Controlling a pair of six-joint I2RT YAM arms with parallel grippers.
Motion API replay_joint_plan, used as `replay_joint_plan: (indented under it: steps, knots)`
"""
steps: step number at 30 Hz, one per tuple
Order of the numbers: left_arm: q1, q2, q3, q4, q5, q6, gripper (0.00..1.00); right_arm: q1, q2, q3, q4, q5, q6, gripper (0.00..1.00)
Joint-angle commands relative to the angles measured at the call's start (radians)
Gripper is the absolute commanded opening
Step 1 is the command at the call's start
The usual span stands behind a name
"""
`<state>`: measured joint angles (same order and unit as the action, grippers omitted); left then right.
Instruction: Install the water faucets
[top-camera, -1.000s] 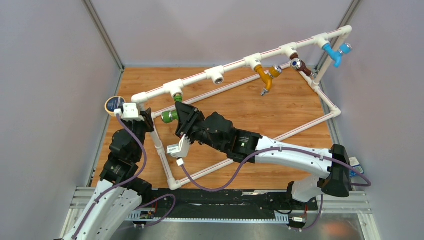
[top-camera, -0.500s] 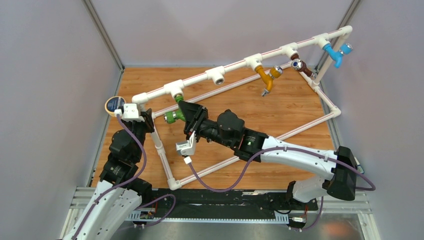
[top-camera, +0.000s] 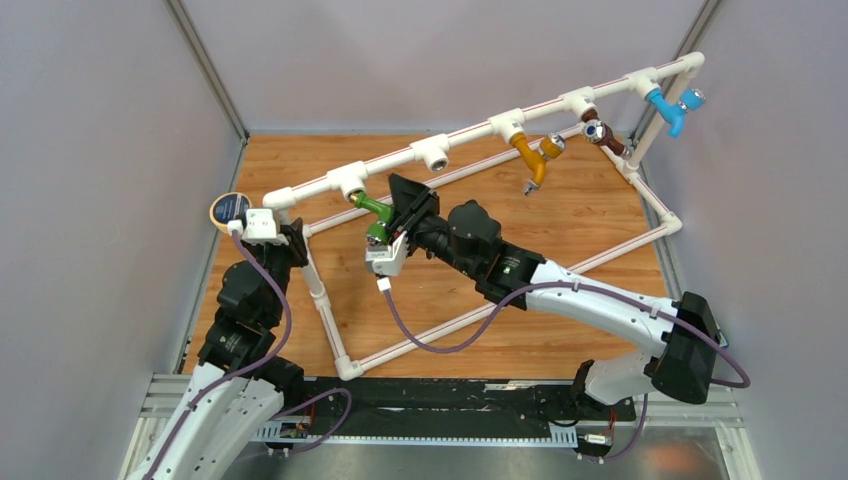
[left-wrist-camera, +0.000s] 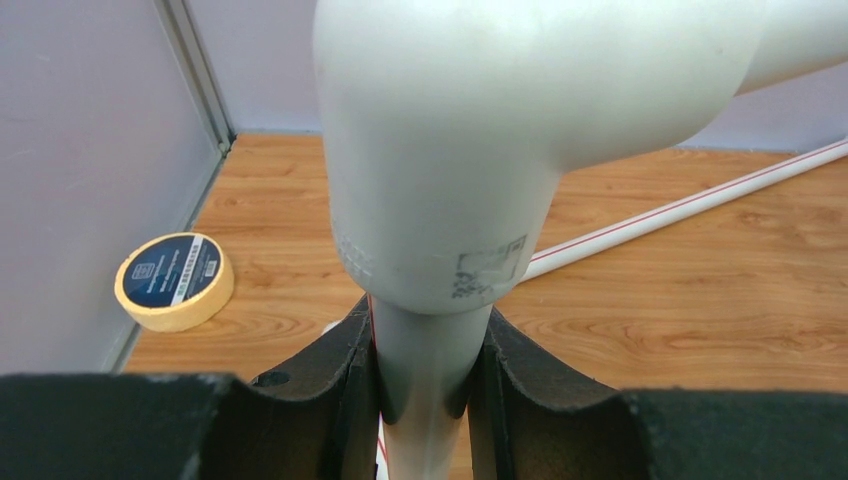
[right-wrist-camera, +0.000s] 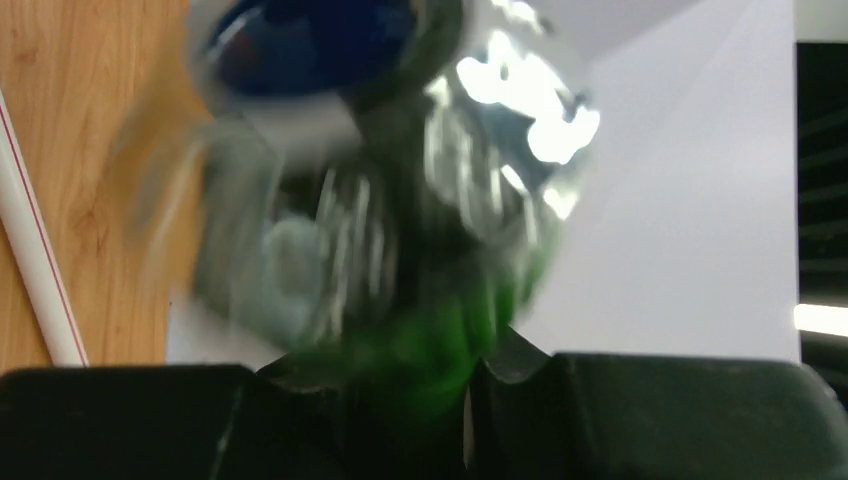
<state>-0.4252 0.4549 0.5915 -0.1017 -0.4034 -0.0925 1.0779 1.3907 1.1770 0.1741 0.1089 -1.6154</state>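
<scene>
A green faucet (top-camera: 376, 213) hangs from the leftmost white T fitting (top-camera: 350, 180) of the white pipe frame (top-camera: 470, 130). My right gripper (top-camera: 397, 222) is shut on it; in the right wrist view the green faucet (right-wrist-camera: 440, 340) with its silvery blue-dotted knob (right-wrist-camera: 330, 40) is motion-blurred between the jaws. An orange faucet (top-camera: 530, 155), a brown faucet (top-camera: 603, 135) and a blue faucet (top-camera: 668, 106) hang on fittings further right. My left gripper (top-camera: 290, 240) is shut on the frame's upright pipe (left-wrist-camera: 428, 385) just below the corner elbow (left-wrist-camera: 500, 130).
A roll of tape (top-camera: 229, 210) lies at the left wall, also in the left wrist view (left-wrist-camera: 175, 280). One T fitting (top-camera: 433, 152) holds no faucet. The lower frame pipes (top-camera: 560, 270) cross the wooden floor. Grey walls close in on both sides.
My right gripper has rotated and swung up and right with the green faucet, whose body turned from lying leftward to slanting down-right from the T fitting. The left arm has not moved.
</scene>
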Motion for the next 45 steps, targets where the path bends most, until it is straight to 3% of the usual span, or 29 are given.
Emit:
replay_joint_plan:
  steps: [1,7,13,17,22,25,30,34,37,42,45]
  knots:
    - [-0.032,-0.018,-0.005,-0.07,0.121,-0.052,0.0,-0.055,0.064,0.015,-0.047,0.163,0.078,0.0]
    - [-0.034,-0.018,-0.005,-0.07,0.121,-0.052,0.0,-0.021,0.062,0.009,-0.038,0.178,0.139,0.0]
    - [-0.034,-0.021,-0.001,-0.072,0.078,-0.069,0.01,-0.019,-0.059,-0.042,-0.065,0.013,0.414,0.0]
    - [-0.034,-0.009,0.03,-0.092,0.049,-0.067,0.25,-0.027,-0.159,-0.077,-0.104,-0.148,0.656,0.0]
    - [-0.032,-0.008,0.108,-0.191,0.073,-0.058,0.74,-0.035,-0.231,-0.134,-0.125,-0.267,0.854,0.0]
    - [-0.032,-0.03,0.169,-0.305,0.115,-0.036,0.86,-0.044,-0.254,-0.16,-0.145,-0.331,0.929,0.0]
    - [-0.034,-0.134,0.246,-0.495,0.305,0.091,0.91,-0.061,-0.256,-0.18,-0.162,-0.468,1.023,0.0]
    - [-0.033,-0.234,0.258,-0.578,0.572,0.243,0.92,-0.065,-0.236,-0.175,-0.166,-0.58,1.066,0.0]
    - [-0.034,-0.317,0.222,-0.566,0.791,0.35,0.93,-0.065,-0.205,-0.157,-0.17,-0.643,1.083,0.0]
    - [-0.034,-0.352,0.153,-0.422,0.928,0.316,0.97,-0.065,-0.16,-0.134,-0.206,-0.715,1.078,0.0]
    - [-0.032,-0.285,0.134,-0.35,1.041,0.3,0.97,-0.064,-0.139,-0.126,-0.208,-0.758,1.075,0.0]
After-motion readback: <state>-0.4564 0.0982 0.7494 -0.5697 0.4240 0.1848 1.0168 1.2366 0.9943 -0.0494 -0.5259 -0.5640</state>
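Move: My right hand still pinches the green faucet, whose middle is about 3 cm to its left and 1 cm back. The leftmost tee is about 8 cm left, 4 cm ahead and 3 cm above; the next tee is 7 cm right and 10 cm ahead, equally high. From my left hand, clamped on the rail's upright leg, the faucet is 18 cm right, 1 cm back and 3 cm up; the corner elbow sits 6 cm straight above. After a brief forward-right nudge I pull my right hand back and down, ending about 12 cm back and 11 cm lower, keeping the faucet pinched and rolling it some 70 degrees so my fingers point left, away from the tee. Midway my left hand opens wide off the leg, draws back about 15 cm and 8 cm right, and turns clockwise to face the faucet. ##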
